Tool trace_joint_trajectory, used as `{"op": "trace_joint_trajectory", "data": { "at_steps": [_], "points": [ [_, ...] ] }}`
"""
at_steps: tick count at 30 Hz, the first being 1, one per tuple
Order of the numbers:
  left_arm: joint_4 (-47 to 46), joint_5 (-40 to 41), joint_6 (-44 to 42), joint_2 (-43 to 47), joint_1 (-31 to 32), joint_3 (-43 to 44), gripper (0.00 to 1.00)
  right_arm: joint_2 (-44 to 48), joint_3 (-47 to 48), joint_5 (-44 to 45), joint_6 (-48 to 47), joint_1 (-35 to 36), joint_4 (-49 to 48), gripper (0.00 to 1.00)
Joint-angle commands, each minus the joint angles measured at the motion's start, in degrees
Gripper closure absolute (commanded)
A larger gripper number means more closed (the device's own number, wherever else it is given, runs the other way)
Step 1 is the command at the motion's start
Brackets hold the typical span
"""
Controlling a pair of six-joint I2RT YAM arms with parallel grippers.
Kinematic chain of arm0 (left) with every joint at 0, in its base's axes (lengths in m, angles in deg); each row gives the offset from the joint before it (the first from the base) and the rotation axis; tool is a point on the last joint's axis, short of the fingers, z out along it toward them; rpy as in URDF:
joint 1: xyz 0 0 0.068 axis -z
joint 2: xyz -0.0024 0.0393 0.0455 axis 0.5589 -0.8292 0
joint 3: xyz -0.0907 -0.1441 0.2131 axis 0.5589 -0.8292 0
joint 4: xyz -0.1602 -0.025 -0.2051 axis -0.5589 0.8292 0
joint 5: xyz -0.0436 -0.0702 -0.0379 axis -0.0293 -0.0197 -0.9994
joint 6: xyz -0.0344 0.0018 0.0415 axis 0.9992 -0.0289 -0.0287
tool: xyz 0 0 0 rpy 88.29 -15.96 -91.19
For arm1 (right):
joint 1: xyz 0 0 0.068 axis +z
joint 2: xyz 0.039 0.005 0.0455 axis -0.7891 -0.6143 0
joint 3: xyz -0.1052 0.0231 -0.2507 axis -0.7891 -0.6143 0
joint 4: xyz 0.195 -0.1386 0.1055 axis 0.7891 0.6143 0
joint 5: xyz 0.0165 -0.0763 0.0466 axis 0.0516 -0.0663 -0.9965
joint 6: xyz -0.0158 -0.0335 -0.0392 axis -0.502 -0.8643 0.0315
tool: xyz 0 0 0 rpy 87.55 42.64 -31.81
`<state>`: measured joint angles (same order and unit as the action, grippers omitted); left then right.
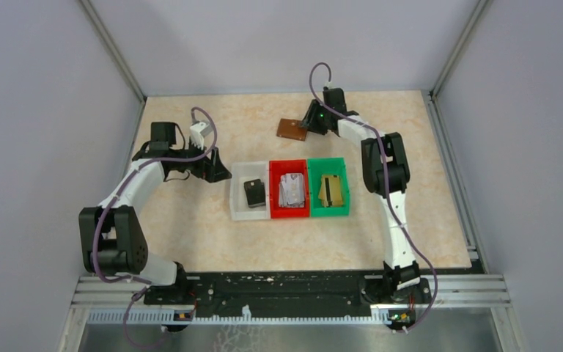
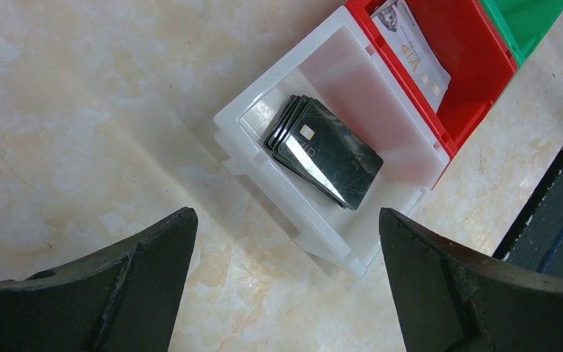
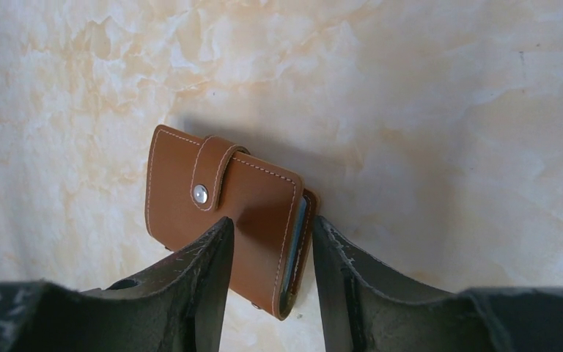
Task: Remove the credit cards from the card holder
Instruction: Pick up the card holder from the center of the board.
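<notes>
The brown card holder (image 1: 292, 130) lies snapped closed at the back of the table, a bluish sleeve edge showing at its open side (image 3: 220, 213). My right gripper (image 1: 309, 125) has narrowed jaws around the holder's right end (image 3: 271, 220). One finger covers its top face and the other sits against its open edge; a firm pinch is not clear. Credit cards lie in the bins: black ones (image 2: 326, 150), silvery-white ones (image 1: 292, 191) and gold ones (image 1: 331, 191). My left gripper (image 2: 287, 216) hangs open and empty just left of the white bin.
Three bins stand side by side mid-table: white (image 1: 234, 192), red (image 1: 275, 213), green (image 1: 342, 209). In the left wrist view the white bin's rim (image 2: 286, 62) lies just beyond my fingers, with the red bin (image 2: 476, 51) behind it. Grey walls enclose the table.
</notes>
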<state>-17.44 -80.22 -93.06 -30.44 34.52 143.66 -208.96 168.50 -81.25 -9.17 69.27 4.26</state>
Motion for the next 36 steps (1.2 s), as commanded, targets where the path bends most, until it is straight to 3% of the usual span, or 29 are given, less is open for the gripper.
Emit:
{"op": "trace_joint_trajectory", "data": {
  "at_steps": [1, 3, 8, 11, 16, 24, 36],
  "points": [
    [2.73, -0.39, -2.32, -0.40, -0.18, 1.77, 0.01, -1.29, 0.21, -4.06, 5.67, 0.37, -4.27, 0.56],
    [4.35, 0.25, -3.04, -1.22, -0.18, 2.67, 0.01, -1.19, -0.74, -5.60, 7.94, 0.03, -7.10, 0.61],
    [6.75, 0.75, -4.21, -2.49, -0.16, 4.21, 0.01, -0.94, -0.63, -6.53, 9.16, 0.01, -8.56, 0.90],
    [6.29, 1.05, -4.13, -2.28, -0.18, 4.07, 0.01, -0.24, -0.70, -6.37, 8.65, 0.04, -8.20, 1.00],
    [6.15, 1.18, -4.07, -2.35, -0.18, 3.96, 0.01, 3.40, -3.68, -6.16, 7.96, -0.04, -9.90, 1.00],
    [5.72, -0.17, -3.67, -2.39, -0.15, 3.01, 0.01, 12.80, -12.39, -11.81, 10.16, -0.88, -21.21, 1.00],
    [6.00, -0.92, -2.61, -2.56, -0.18, 2.75, 0.01, 22.53, -13.77, -16.14, 8.22, -0.91, -18.63, 1.00]
  ]
}}
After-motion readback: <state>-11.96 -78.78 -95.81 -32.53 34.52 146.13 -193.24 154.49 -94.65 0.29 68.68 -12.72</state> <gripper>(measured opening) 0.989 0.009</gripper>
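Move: Roughly 5 cm to the left of the right hand, and barely nearer the base, lies the middle of the brown card holder, about 1 cm lower; the open fingers are already at its right-hand end. Some 20 cm back from this hand stand the trays: the red about 5 cm left, the green about 7 cm right. From the left hand the card holder is about 22 cm ahead, 21 cm right and 10 cm down. Sliding about 2 cm left over the end of the card holder and rolling so its left side rises, the right hand shuts its fingers and pinches the holder by its right-hand end. With the fingers kept shut, it then raises the holder about 12 cm, drawing back some 3 cm towards the base while rolling further, to nearly 20 degrees in all. ##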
